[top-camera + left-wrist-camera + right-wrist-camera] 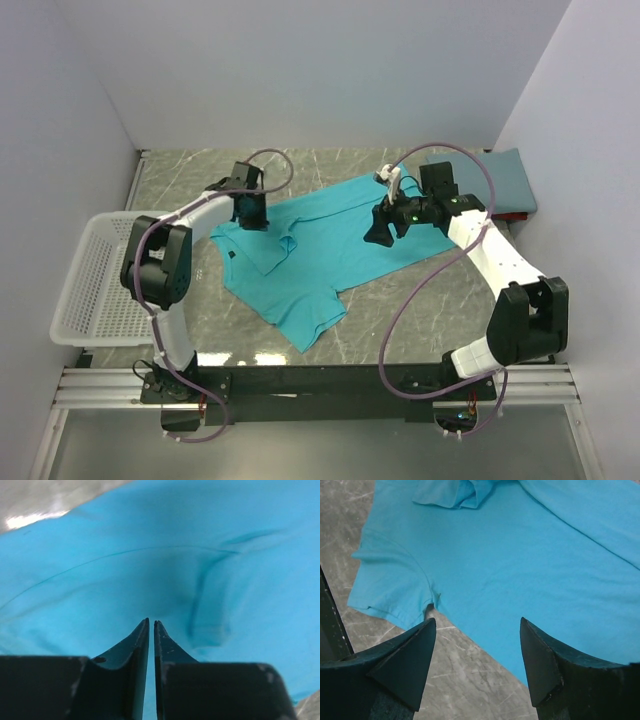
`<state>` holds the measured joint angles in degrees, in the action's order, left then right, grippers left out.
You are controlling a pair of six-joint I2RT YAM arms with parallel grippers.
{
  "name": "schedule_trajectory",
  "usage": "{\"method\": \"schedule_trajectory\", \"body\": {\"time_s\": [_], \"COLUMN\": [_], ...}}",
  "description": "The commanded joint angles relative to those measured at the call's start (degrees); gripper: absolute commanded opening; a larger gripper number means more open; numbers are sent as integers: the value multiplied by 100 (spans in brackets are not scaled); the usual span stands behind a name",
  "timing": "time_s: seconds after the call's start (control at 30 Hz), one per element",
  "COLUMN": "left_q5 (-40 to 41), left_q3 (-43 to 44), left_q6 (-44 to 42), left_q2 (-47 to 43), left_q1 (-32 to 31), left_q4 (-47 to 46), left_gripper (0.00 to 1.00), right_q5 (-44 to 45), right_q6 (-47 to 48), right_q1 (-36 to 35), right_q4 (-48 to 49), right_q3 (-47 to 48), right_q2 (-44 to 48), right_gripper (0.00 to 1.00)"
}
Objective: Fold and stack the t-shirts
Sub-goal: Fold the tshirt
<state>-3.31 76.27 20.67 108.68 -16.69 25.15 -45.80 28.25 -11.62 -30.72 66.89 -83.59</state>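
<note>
A bright teal t-shirt [320,255] lies spread across the middle of the marble table, its collar toward the left. My left gripper [250,212] is down on the shirt's left shoulder area. In the left wrist view its jaws [151,621] stand almost together, with a thin strip of teal cloth [100,580] showing between them. My right gripper [378,232] hovers over the shirt's right side. It is open [477,622] above the hem edge beside a sleeve [390,590], with nothing between its fingers. A slate-blue folded t-shirt [495,180] rests at the back right corner.
A white mesh basket [70,300] stands at the table's left edge beside the left arm. Grey walls close in the table on the left, back and right. Bare marble [470,680] shows under the right gripper.
</note>
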Motion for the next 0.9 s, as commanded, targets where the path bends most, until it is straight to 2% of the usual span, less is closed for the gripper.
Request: {"method": "schedule_trajectory", "body": {"time_s": [0.0, 0.4, 0.87], "left_q5": [-83, -337, -82], "left_q3": [476, 767, 951], "left_q6": [-159, -388, -388], "left_q2": [205, 610, 645], "left_q1": [-238, -722, -1205], "left_q4": [78, 333, 491], "left_gripper": [14, 13, 14], "right_q5": [-131, -254, -263], "right_q6": [23, 23, 137], "right_q1": [150, 397, 529], "right_q4": [-22, -145, -382], "right_q3": [219, 280, 377], "right_q2": [124, 18, -157], "right_gripper": [74, 74, 75]}}
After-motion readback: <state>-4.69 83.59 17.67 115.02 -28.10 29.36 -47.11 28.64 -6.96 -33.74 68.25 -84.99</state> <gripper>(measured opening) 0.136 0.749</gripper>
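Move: The turned-over sleeve's loose corner lies about 9 cm to the left hand's right, 4 cm nearer the base and some 3 cm below it. The neck label is about 6 cm left and 7 cm back of the left hand; the shirt's spread sleeve is roughly 17 cm right and 25 cm back. From the right hand, held above the shirt, that loose corner is some 24 cm left, 6 cm ahead and 15 cm down. To its right across the shirt, the left hand travels about 9 cm with its fingers kept almost shut, sinking a couple of centimetres and easing back before rising slightly, and turns some 15 degrees clockwise. Its fingertips end at the turned-over sleeve's loose corner, seemingly on the cloth. The right hand, wide open and clear of the shirt, drifts 2–3 cm right. ##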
